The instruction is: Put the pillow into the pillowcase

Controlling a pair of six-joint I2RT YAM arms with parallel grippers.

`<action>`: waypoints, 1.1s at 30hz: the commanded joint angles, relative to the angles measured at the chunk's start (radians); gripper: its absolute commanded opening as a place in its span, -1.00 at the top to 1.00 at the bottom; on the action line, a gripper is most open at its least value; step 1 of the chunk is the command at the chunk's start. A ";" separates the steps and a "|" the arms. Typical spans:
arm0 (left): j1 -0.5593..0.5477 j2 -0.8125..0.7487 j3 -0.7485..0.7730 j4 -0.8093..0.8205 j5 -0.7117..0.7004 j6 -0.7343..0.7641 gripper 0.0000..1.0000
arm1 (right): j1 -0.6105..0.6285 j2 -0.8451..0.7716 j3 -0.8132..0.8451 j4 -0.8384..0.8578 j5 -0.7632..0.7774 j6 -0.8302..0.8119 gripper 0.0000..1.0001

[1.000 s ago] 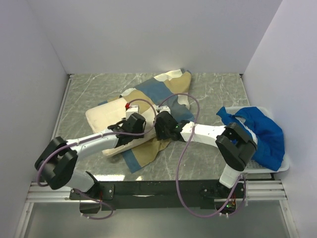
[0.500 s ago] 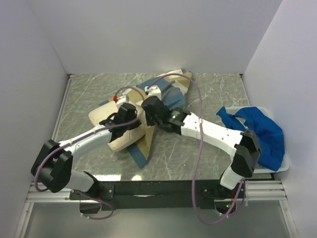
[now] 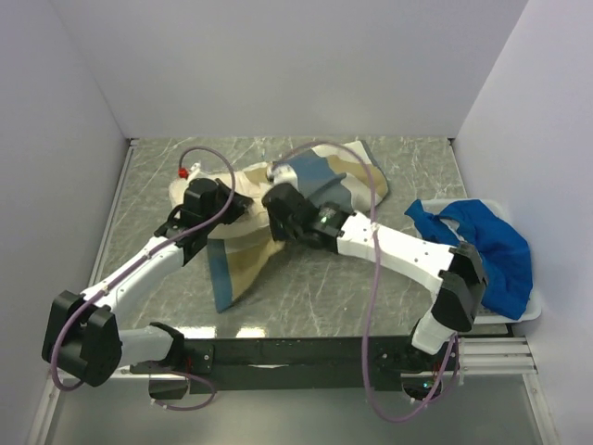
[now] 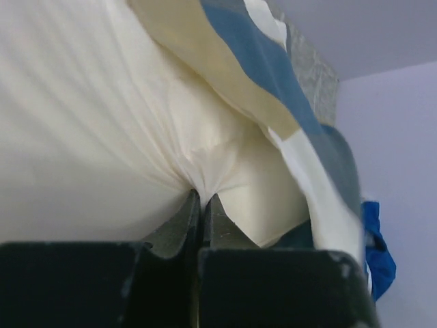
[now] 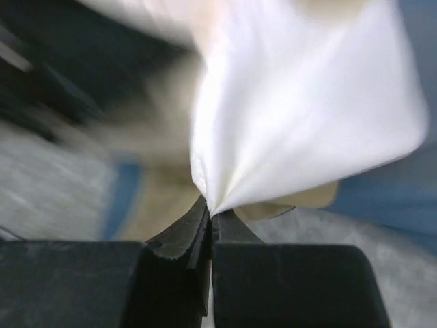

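Note:
The cream pillow (image 3: 248, 181) is bunched up off the table at mid-left, between both arms. My left gripper (image 3: 230, 206) is shut on a pinch of the pillow's cream cloth (image 4: 136, 137), which fans out from the fingertips (image 4: 200, 195). Close to its right, my right gripper (image 3: 271, 202) is shut on a fold of the pillowcase's white cloth (image 5: 293, 102). The tan, slate-blue and white pillowcase (image 3: 320, 171) lies behind and over the pillow. One tan and blue flap (image 3: 232, 269) trails down toward the front. In the left wrist view the pillowcase (image 4: 273, 75) drapes across the upper right.
A bright blue cloth (image 3: 491, 246) is heaped in a white tray (image 3: 521, 315) at the right edge, and shows at the far right of the left wrist view (image 4: 379, 253). White walls close the back and both sides. Purple cables loop over both arms.
The right gripper closed on the pillowcase and the left one on the pillow's right end, then they lifted the pillow and carried it back and to the left. The pillow went from lying flat to bunched, and the pillowcase got dragged along.

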 commanded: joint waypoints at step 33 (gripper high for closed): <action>-0.532 -0.215 0.318 -0.207 -0.406 -0.108 0.98 | 0.062 -0.068 0.720 -0.190 0.013 -0.141 1.00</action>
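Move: My left hand already pinches cream cloth at the pillow's near end; the pillow's middle is some 8 cm to its left, 5 cm ahead and 8 cm lower. My right hand still grips the pillowcase's white edge; from it the pillow lies about 16 cm left, 14 cm ahead and 6 cm below. The case's far part spreads roughly 27 cm ahead and 18 cm right of my right hand, and its loose flap hangs about 10 cm left, level fore and aft, both well below. I shake the pillow and case with both hands, fingers staying shut on the cloth. My right hand whips straight up about 27 cm, its fingers tipping upward, drops back some 18 cm, then climbs again. My left hand jerks up 15 cm while going back and right, swings left and sinks slightly, then pulls back and right once more. ##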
